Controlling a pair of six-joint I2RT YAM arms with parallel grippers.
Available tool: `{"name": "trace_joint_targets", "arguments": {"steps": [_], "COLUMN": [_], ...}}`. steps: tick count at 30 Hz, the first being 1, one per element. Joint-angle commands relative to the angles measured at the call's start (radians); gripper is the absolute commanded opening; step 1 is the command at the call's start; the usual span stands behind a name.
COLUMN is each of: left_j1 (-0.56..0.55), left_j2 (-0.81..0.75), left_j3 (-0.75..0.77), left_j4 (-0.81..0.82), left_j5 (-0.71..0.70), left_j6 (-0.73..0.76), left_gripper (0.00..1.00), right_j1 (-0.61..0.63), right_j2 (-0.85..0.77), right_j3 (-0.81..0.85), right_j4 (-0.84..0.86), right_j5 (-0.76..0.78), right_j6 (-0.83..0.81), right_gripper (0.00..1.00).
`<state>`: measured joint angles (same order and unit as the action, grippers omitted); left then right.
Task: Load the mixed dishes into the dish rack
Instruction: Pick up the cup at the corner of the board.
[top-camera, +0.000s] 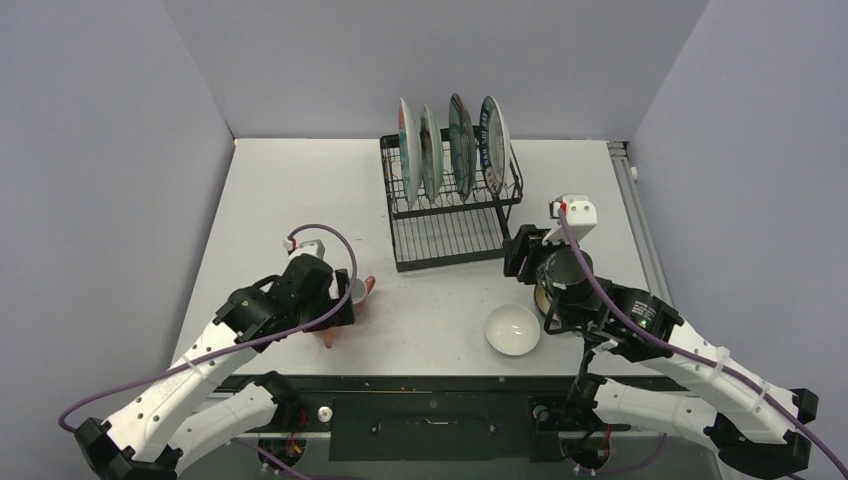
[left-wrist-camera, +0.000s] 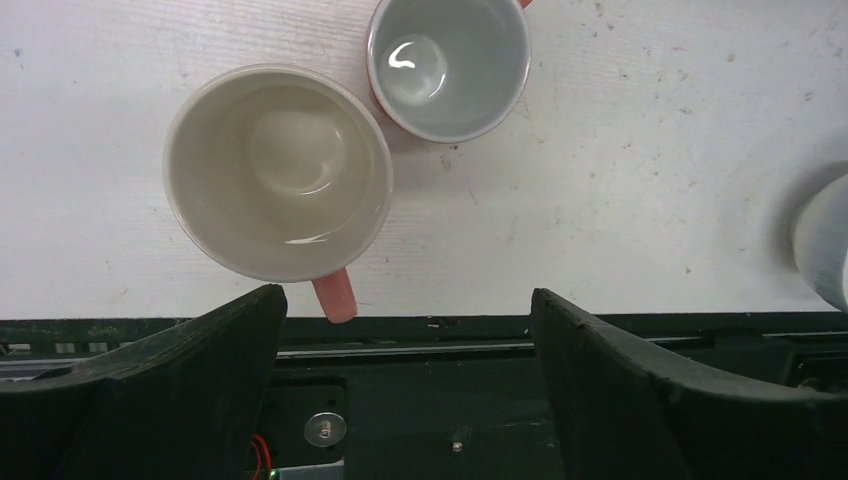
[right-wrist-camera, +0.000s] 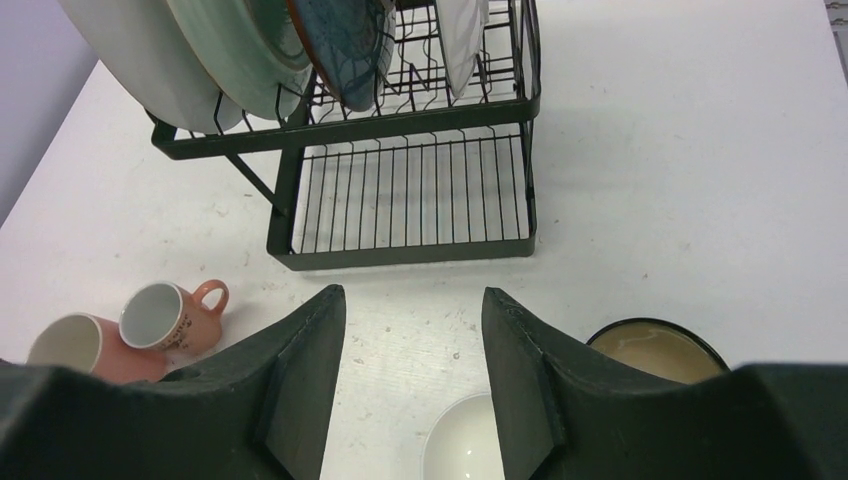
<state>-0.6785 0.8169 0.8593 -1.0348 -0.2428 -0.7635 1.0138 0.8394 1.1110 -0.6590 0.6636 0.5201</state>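
The black wire dish rack (top-camera: 446, 238) stands mid-table, with several plates (top-camera: 462, 135) upright in its upper slots and its lower tray bare. Two pink mugs (left-wrist-camera: 278, 172) (left-wrist-camera: 448, 65) stand side by side on the table at the left, mouths up. My left gripper (left-wrist-camera: 405, 312) hangs open just beside them, nothing between its fingers. A white bowl (top-camera: 513, 330) sits near the front edge, and a dark brown-gold bowl (right-wrist-camera: 655, 350) lies partly under my right arm. Facing the rack (right-wrist-camera: 400, 256), my right gripper (right-wrist-camera: 413, 300) is open and holds nothing.
Purple-grey walls close in the table on three sides. The black front rail (left-wrist-camera: 430, 350) runs just below the mugs. Purple cables loop off both wrists. The white bowl (left-wrist-camera: 825, 240) shows at the right edge of the left wrist view.
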Motion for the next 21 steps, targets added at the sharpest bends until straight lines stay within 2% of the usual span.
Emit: {"name": "trace_joint_targets", "arguments": {"steps": [1, 9, 21], "left_j1": [0.004, 0.007, 0.010], "left_j2": [0.054, 0.195, 0.311], "left_j3": [0.010, 0.007, 0.008], "left_j4": [0.018, 0.069, 0.096], "left_j5": [-0.045, -0.054, -0.082], "left_j6": [-0.007, 0.030, 0.063], "left_gripper": [0.89, 0.79, 0.65], "right_j1": [-0.007, -0.012, -0.022], "right_j2": [-0.031, -0.072, -0.084], "right_j3": [-0.029, -0.061, -0.081], "right_j4": [0.001, -0.011, -0.007], "right_j5": [-0.028, -0.042, -0.057], "right_j6": [0.017, 0.013, 0.011], "right_gripper": [0.48, 0.47, 0.45]}}
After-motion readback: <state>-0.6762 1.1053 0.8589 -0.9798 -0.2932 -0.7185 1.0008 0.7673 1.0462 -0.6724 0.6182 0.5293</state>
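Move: The large pink cup's middle lies about 4 cm ahead of the left hand, 5 cm to its left and 10 cm below, its handle towards the table's near edge. The small pink cup stands some 8 cm ahead, 3 cm right and 11 cm below; the white bowl is roughly 38 cm right, 2 cm ahead and 12 cm below. From the right hand the large cup lies about 37 cm left, 1 cm back and 26 cm below. No clear contact yet: the left hand sinks about 5 cm and eases some 2 cm forward towards the large pink cup, coming close above its right-hand wall. Its wrist tips further downward and rolls left side up, some 15 degrees in all, while the still parted fingers close about a quarter of the way. The right hand settles about 2 cm down and back. ##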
